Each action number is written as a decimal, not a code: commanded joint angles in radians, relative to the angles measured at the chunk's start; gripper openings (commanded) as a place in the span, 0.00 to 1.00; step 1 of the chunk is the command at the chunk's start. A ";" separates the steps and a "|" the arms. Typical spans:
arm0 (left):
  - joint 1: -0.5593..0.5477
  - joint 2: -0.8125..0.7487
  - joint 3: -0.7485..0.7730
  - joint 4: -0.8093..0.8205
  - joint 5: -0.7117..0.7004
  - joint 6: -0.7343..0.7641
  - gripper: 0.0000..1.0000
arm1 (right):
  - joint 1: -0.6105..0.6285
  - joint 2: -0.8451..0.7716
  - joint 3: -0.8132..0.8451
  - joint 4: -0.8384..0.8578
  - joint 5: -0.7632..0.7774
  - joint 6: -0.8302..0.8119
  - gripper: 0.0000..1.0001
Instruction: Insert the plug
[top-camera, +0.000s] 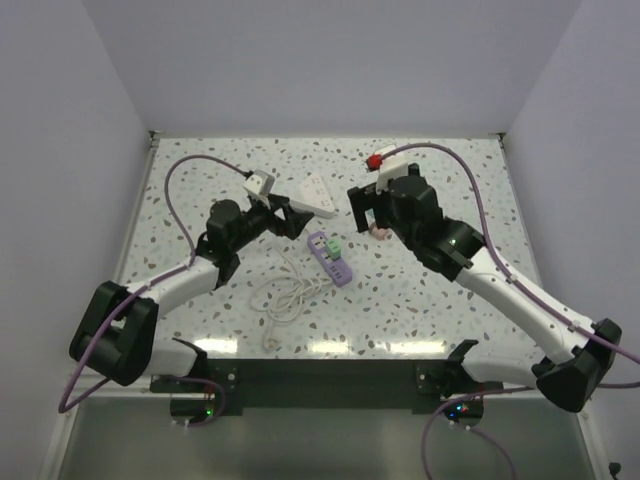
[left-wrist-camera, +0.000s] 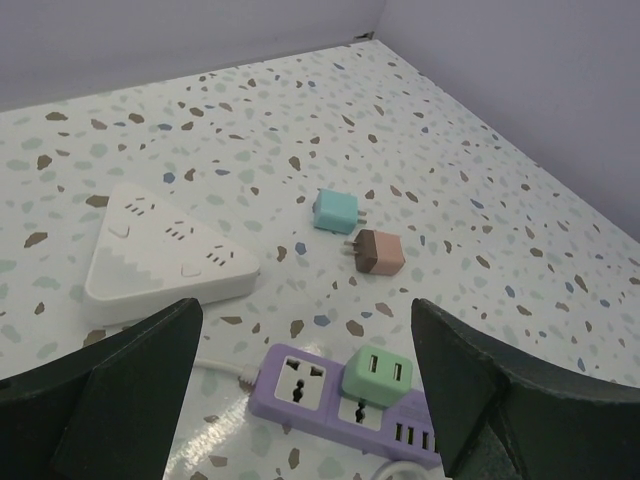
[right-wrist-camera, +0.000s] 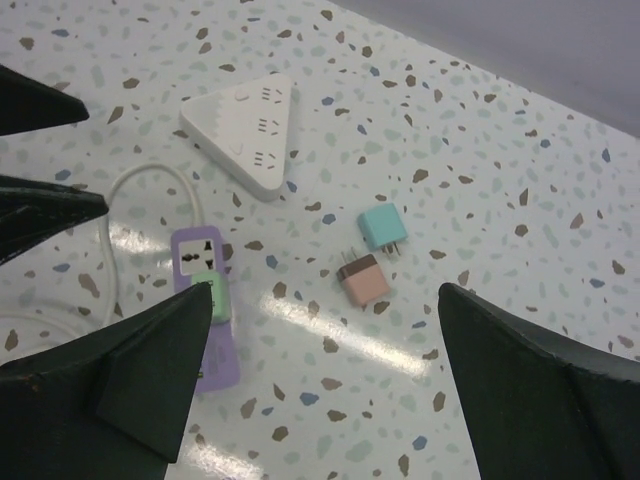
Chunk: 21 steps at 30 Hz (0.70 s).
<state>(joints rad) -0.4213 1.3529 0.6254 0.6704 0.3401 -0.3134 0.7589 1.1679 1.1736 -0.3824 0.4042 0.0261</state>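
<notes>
A purple power strip (top-camera: 330, 260) (left-wrist-camera: 300, 385) (right-wrist-camera: 198, 255) lies mid-table with a green plug (top-camera: 331, 245) (left-wrist-camera: 378, 375) (right-wrist-camera: 217, 300) seated in its second socket. A teal plug (left-wrist-camera: 336, 210) (right-wrist-camera: 381, 227) and a pink plug (top-camera: 380, 232) (left-wrist-camera: 380, 252) (right-wrist-camera: 363, 281) lie loose on the table to its right, prongs showing. My left gripper (top-camera: 290, 215) (left-wrist-camera: 305, 310) hovers open well above the table, holding nothing. My right gripper (top-camera: 365, 210) (right-wrist-camera: 325, 290) hangs open and empty over the pink plug. In the top view the right gripper hides the teal plug.
A white triangular power strip (top-camera: 313, 195) (left-wrist-camera: 165, 255) (right-wrist-camera: 245, 135) rests behind the purple one. The strip's white cable (top-camera: 285, 295) (right-wrist-camera: 150, 190) coils toward the near edge. Walls enclose the table on three sides.
</notes>
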 joint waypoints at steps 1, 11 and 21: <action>-0.002 -0.011 0.036 0.014 0.008 0.005 0.91 | -0.074 0.105 0.102 -0.067 0.061 0.086 0.99; -0.002 -0.047 0.017 -0.015 -0.024 0.027 0.92 | -0.119 0.226 0.126 -0.116 0.109 0.172 0.99; -0.002 -0.031 0.014 0.006 -0.003 0.014 0.92 | -0.121 0.112 -0.046 0.111 0.243 0.159 0.99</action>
<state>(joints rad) -0.4213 1.3327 0.6266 0.6533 0.3290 -0.3103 0.6384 1.3514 1.1938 -0.4183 0.6220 0.2138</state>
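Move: The peach plug lies about 11 cm ahead of the empty right hand, 3 cm to its right and some 27 cm below. The teal plug sits roughly 7 cm farther out than the peach one, in line with it. The purple power strip, holding the green plug, is about 2 cm ahead and 10 cm left of the right hand, also on the table. From the left hand the peach plug is some 7 cm ahead, 19 cm right and 18 cm below. The peach plug and its teal neighbour draw the right hand in: still wide open and well above the table, it reaches forward about 5 cm early on while starting to sink and ease right, drops some 6 cm in all, then goes on to the right, away from the power strip. The fingers swing clockwise by roughly 20 degrees to point nearly straight ahead, touching nothing. ##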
